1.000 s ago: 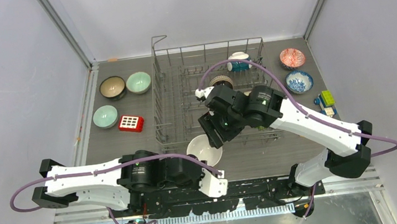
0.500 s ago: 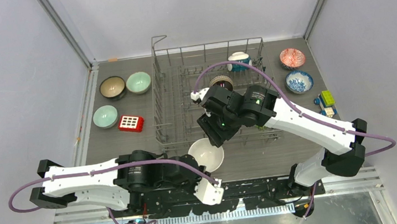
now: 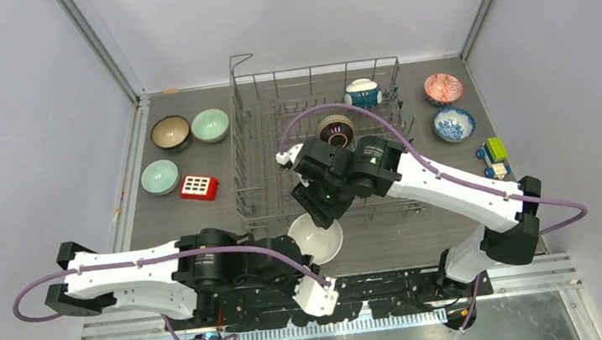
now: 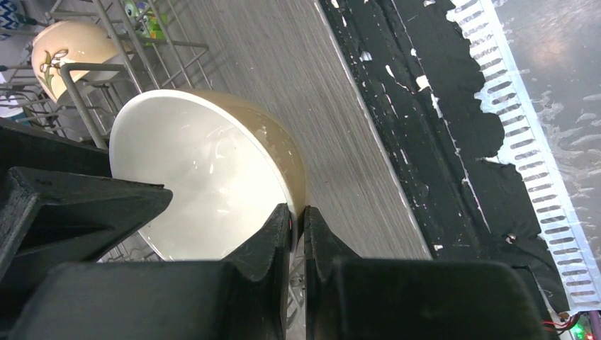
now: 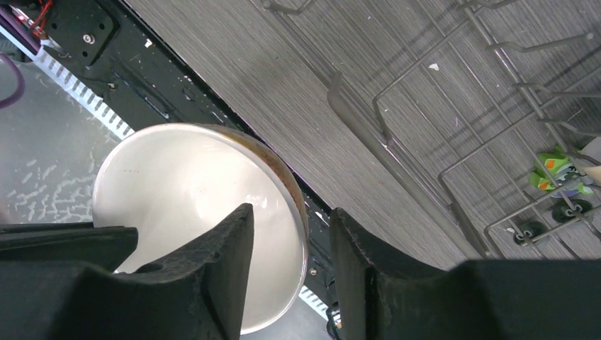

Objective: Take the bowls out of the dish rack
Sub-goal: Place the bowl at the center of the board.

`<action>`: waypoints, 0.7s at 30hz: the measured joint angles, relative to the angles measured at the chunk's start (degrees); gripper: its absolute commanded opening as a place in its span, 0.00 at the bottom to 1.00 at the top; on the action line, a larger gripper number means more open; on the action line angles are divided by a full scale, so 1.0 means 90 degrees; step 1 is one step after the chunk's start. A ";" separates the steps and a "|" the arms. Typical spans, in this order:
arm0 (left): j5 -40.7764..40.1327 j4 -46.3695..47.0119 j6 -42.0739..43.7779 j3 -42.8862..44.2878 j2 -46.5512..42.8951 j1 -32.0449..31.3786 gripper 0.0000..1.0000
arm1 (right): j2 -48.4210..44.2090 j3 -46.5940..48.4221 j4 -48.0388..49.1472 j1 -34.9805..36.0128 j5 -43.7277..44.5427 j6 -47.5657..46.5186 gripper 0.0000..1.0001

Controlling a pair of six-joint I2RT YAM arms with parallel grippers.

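Observation:
A cream bowl (image 3: 322, 239) with a tan outside hangs just in front of the dish rack (image 3: 242, 142), near the table's front edge. My left gripper (image 3: 310, 258) is shut on its near rim (image 4: 298, 212), one finger inside the bowl (image 4: 205, 170) and one outside. From the rack side, my right gripper (image 3: 320, 216) stands open astride the far rim of this bowl (image 5: 191, 205). Its jaws (image 5: 290, 219) show a gap to the rim on both sides. A dark ribbed bowl (image 3: 335, 129) and a teal-and-white bowl (image 3: 362, 93) sit in the rack.
On the table left of the rack are a brown bowl (image 3: 170, 133), two pale green bowls (image 3: 210, 125) and a red block (image 3: 199, 187). On the right are a red patterned bowl (image 3: 443, 87), a blue patterned bowl (image 3: 453, 123) and toys (image 3: 495, 156). A flowered cream bowl (image 4: 71, 46) leans in the rack.
My right gripper has moved left and toward the front, down over the cream bowl's rim, with its jaws narrowing. The left gripper has held the bowl almost in place.

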 measured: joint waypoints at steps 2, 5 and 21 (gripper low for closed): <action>0.0000 0.0000 0.0029 0.0000 0.0000 -0.0012 0.00 | 0.0002 -0.0027 0.0010 0.0000 0.0000 0.0000 0.44; -0.0002 0.0000 0.0097 0.0000 0.0000 -0.0017 0.00 | 0.0000 -0.0049 0.0051 0.0007 -0.0010 0.0000 0.41; -0.0051 -0.0126 0.0102 0.0000 -0.0019 -0.0036 0.36 | -0.0119 -0.0466 0.0029 0.0083 0.0002 -0.0095 0.01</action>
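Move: The tan bowl hangs open side up, its near rim already pinched by the left hand; its middle lies about 5 cm ahead of that hand, 2 cm to its right and 2 cm lower. From the right hand, open over the far rim, it lies about 5 cm back, 2 cm left and 4 cm down. Ahead of the right hand, some 18 cm lower, are the rack, middle 35 cm out and 4 cm right, and the black bowl in it, 36 cm out and 8 cm right. The tan bowl's far rim is taken between the right fingers: that hand sinks about 2 cm over it, easing about 1 cm back and 1 cm to the right, and its half-open fingers close to pinch the wall. The left hand stays in place and keeps its pinch on the near rim, with hardly any turn. ##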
